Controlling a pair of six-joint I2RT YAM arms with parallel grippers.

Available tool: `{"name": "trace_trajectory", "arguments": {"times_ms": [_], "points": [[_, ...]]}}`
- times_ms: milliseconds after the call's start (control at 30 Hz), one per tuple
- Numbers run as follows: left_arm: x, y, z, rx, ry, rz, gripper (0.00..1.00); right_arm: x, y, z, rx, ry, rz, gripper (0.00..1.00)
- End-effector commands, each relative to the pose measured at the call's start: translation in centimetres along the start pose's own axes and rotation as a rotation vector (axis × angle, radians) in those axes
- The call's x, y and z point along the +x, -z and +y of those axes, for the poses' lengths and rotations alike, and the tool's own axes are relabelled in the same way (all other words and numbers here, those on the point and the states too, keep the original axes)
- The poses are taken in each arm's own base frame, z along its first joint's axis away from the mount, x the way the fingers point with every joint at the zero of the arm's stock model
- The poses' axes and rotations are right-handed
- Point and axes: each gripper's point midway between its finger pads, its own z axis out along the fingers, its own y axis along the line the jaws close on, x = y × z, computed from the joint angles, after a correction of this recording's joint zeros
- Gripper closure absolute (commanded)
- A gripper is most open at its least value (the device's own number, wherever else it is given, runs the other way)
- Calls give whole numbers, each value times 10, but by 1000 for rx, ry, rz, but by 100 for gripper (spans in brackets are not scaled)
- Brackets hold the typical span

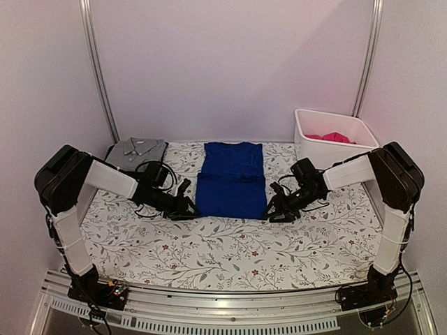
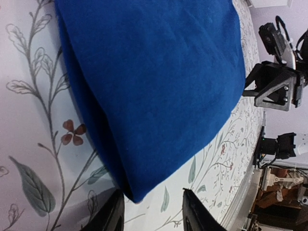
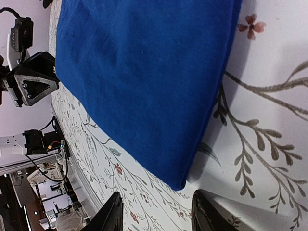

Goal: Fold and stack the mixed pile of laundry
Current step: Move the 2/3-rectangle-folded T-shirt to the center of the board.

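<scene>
The royal-blue garment (image 1: 230, 180) lies folded in a rectangle mid-table. My left gripper (image 1: 187, 207) sits at its near left corner and my right gripper (image 1: 274, 209) at its near right corner. In the left wrist view the blue garment (image 2: 154, 82) ends in a corner just ahead of the left gripper (image 2: 151, 212), whose jaws stand apart and hold nothing. In the right wrist view the blue garment (image 3: 144, 72) likewise ends ahead of the open, empty right gripper (image 3: 158, 212). A folded grey collared shirt (image 1: 137, 150) lies at the back left. A magenta-pink garment (image 1: 334, 137) sits in the bin.
The white plastic bin (image 1: 314, 150) stands at the back right. A white floral table covering (image 1: 230, 244) spreads under everything. A metal rail (image 1: 230, 317) runs along the near edge by the arm bases. Pale walls close in the back and sides.
</scene>
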Motion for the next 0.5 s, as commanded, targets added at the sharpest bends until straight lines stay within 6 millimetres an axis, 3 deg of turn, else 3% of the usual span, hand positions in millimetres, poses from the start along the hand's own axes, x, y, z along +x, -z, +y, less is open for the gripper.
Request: {"name": "trace_trajectory", "arguments": {"times_ms": [0, 133, 300, 467], "points": [[3, -16, 1, 4, -21, 6, 60, -5, -17, -16, 34, -1, 11, 53], [1, -19, 3, -6, -26, 2, 66, -5, -26, -20, 40, -1, 27, 57], [0, -20, 5, -18, -37, 10, 81, -2, -25, -21, 50, -3, 34, 64], [5, -11, 11, -82, -48, 31, 100, 0, -20, -20, 74, 7, 42, 87]]}}
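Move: The folded blue T-shirt lies between the hands. Its near left corner is about 1 cm ahead, 1 cm right and 1 cm below the left hand point; its near right corner is some 2 cm ahead, 2 cm left and 1 cm below the right one. From the left hand, the T-shirt's middle is about 15 cm ahead and 10 cm right, and the grey stack 24 cm ahead and 20 cm left. The white bin stands roughly 25 cm ahead and 21 cm right of the right hand. The left hand edges rightward onto the T-shirt's near left corner, then sinks about 1 cm as its half-open fingers shut almost fully and pinch the corner just above the table. The right hand meanwhile slides forward and left, about 2 cm in all, bringing its fingers around the near right corner, and closes them to about half their starting gap with the cloth between them, both wrists holding their slant. ##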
